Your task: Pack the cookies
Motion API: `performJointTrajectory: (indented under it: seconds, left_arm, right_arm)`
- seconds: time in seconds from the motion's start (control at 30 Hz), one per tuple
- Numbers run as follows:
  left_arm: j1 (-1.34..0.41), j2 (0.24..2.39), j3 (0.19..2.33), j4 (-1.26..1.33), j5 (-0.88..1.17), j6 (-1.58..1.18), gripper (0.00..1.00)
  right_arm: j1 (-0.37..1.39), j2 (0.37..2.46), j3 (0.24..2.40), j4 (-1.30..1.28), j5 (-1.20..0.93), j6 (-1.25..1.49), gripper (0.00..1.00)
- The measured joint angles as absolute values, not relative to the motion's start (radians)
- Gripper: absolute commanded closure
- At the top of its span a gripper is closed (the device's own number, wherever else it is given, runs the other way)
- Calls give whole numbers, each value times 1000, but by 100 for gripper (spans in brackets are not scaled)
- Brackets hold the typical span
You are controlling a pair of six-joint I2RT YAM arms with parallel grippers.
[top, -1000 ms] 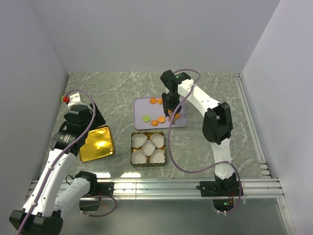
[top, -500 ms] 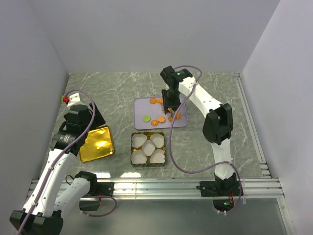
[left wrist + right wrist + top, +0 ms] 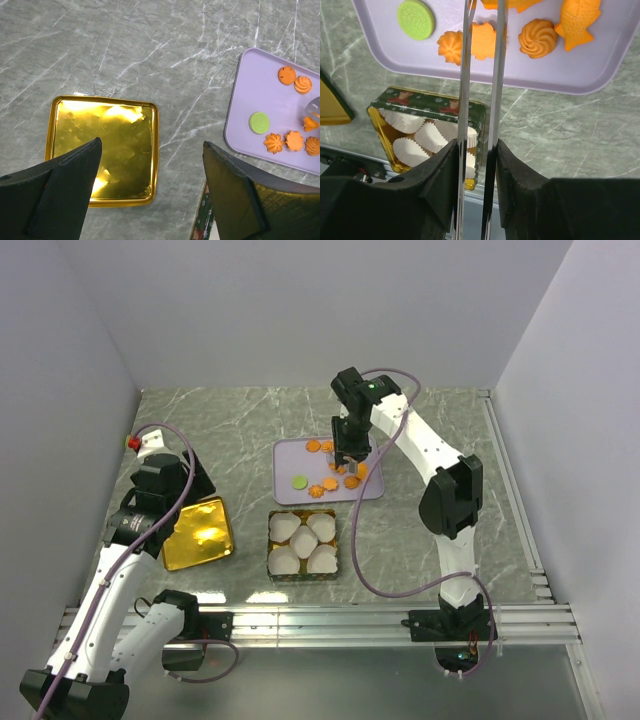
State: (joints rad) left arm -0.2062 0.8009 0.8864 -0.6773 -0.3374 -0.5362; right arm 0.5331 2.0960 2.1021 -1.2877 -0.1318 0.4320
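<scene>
Several small orange cookies (image 3: 330,483) and one round green cookie (image 3: 416,19) lie on a lavender tray (image 3: 290,452). My right gripper (image 3: 476,145) is shut on a pair of silver tongs (image 3: 497,75), whose two blades run up over the tray with a narrow gap between them. The blade tips reach an orange cookie (image 3: 520,4) at the top edge of the right wrist view; whether they pinch it is cut off. In the top view the right gripper (image 3: 348,452) hangs over the tray. My left gripper (image 3: 152,144) stands open and empty above a gold lid (image 3: 102,150).
A green patterned tin (image 3: 302,545) lined with several white paper cups (image 3: 432,136) sits just in front of the tray. The gold lid (image 3: 198,533) lies to its left. Grey walls close in the left, back and right; a metal rail (image 3: 320,622) runs along the near edge.
The right wrist has risen a little over the tray, and the tong blades have been squeezed closer together. The left arm has not moved.
</scene>
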Motion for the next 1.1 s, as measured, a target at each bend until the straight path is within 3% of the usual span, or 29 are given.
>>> performJointTrajectory:
  seconds: [0.27,0.53,1.1]
  left_arm:
    - [-206,800,886,-677,-337,-536,12]
    - [-206,791,885,-677,-337,-536,12]
    - [-206,781,884,-677,-336,-536,12]
  right_arm:
    - [533,2056,2118,-1294,-140,448,58]
    - [533,2039,2111,-1300,-112,434,32]
    - [534,2008,1971,-1294,-84,450,31]
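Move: On the tray, about 4 cm ahead of the right hand, 3 cm to its left and some 14 cm below, lies the nearer fish cookie, under the tongs that this hand holds. From the hand, the other fish cookie is some 3 cm ahead and 4 cm right, the swirl cookie about 1 cm back and 1 cm right, and the flower cookie roughly 1 cm back and 5 cm left. From the idle left hand the nearer fish cookie is about 12 cm ahead, 33 cm right and 20 cm down. Keeping hold of the tongs, which have come up empty, the right hand lifts them nearly 3 cm off the tray area, lets them spread as its fingers open partway, then sinks about 3 cm again while shifting roughly 2 cm back and 2 cm right. The open slotted heads come down around the nearer fish cookie, with a slight tilt of the wrist. ##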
